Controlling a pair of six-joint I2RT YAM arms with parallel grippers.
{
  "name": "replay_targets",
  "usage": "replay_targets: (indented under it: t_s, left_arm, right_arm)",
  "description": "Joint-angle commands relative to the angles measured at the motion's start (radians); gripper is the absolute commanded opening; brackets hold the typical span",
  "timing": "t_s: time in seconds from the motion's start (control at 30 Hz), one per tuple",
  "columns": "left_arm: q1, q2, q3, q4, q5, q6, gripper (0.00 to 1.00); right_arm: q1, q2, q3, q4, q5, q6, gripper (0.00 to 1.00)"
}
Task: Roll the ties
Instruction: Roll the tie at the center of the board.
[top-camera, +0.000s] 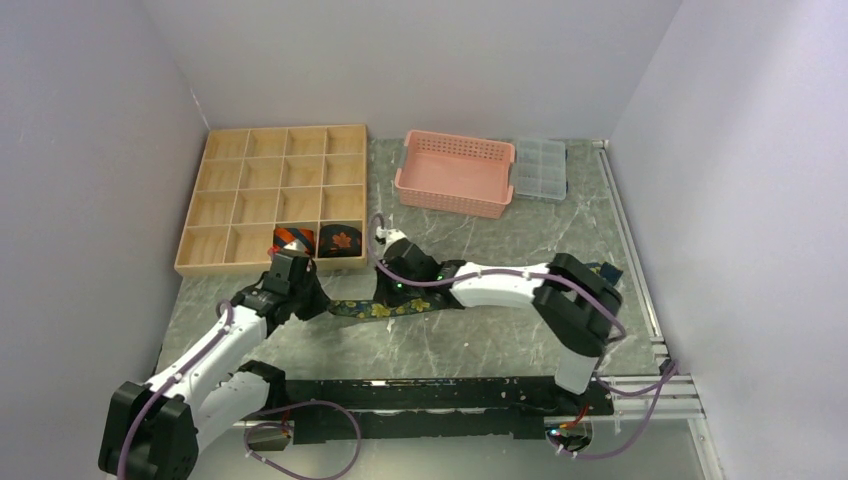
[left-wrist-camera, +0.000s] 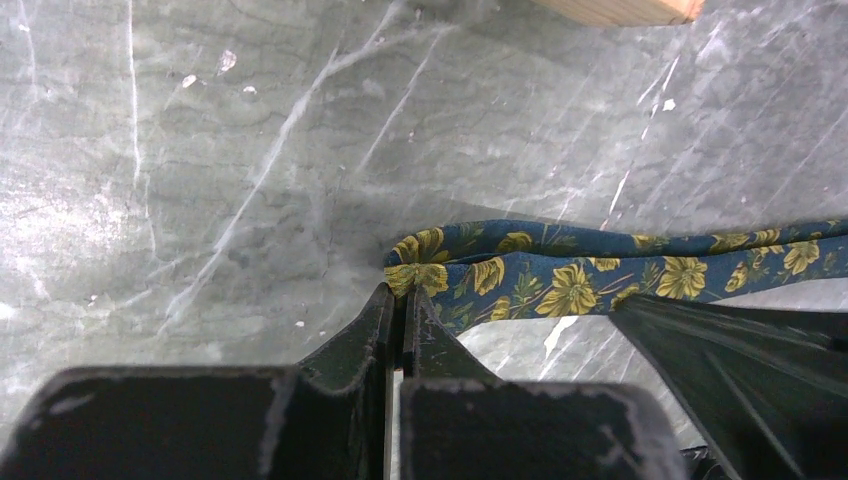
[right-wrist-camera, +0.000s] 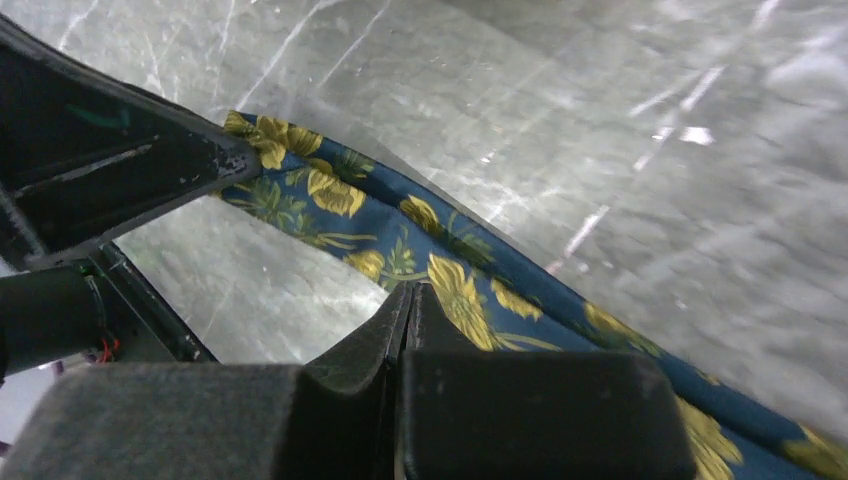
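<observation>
A dark blue tie with a yellow-green floral print (top-camera: 400, 308) lies across the marble tabletop, and its right part runs under my right arm. My left gripper (top-camera: 318, 303) is shut on the tie's folded left end (left-wrist-camera: 415, 272), with its tips (left-wrist-camera: 403, 295) pinching the fabric. My right gripper (top-camera: 383, 295) is shut. Its tips (right-wrist-camera: 410, 290) rest against the near edge of the floral tie (right-wrist-camera: 450, 270), a short way along from the left gripper, and no fabric shows between them. An orange-and-black striped tie (top-camera: 293, 240) and a black tie with an orange leaf (top-camera: 340, 240) sit rolled in tray compartments.
A wooden compartment tray (top-camera: 270, 180) stands at the back left, its near edge just beyond the left gripper. A pink basket (top-camera: 455, 175) and a clear plastic organiser (top-camera: 540, 168) sit at the back. A metal rail (top-camera: 630, 270) runs along the table's right edge.
</observation>
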Motion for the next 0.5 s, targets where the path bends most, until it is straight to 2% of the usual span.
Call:
replay_targets:
  t_s: [0.0, 0.3, 0.47]
  left_arm:
    - [-0.006, -0.003, 0.028, -0.028, -0.018, -0.021, 0.03]
    - [-0.024, -0.02, 0.06, -0.05, -0.018, -0.013, 0.03]
    - [-0.091, -0.015, 0.119, -0.055, -0.018, -0.018, 0.03]
  right_arm:
    - [0.011, 0.099, 0.08, 0.054, -0.117, 0.029, 0.0]
    - [0.013, 0.222, 0.162, 0.033, -0.153, 0.047, 0.0]
    - [0.013, 0.255, 0.156, 0.038, -0.165, 0.062, 0.0]
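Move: About 4 cm to the right hand's left, 1 cm back and 5 cm below lies the near stretch of the flowered tie, which is some 5 cm right of the left hand and 4 cm beneath it. The left fingertips, holding the tie's folded end, are about 9 cm to the right hand's left. Farther out in the tray, the rolled leaf tie sits some 12 cm ahead and 7 cm left of the right hand, the striped one 12 cm ahead and 16 cm left. Sinking nearly 5 cm and sliding about 4 cm left with its fingers still shut, the right hand brings its tips down onto the tie close beside the left hand's grip, its wrist tipping down some 10 degrees. The left hand keeps the folded end pinched, staying almost in place. ##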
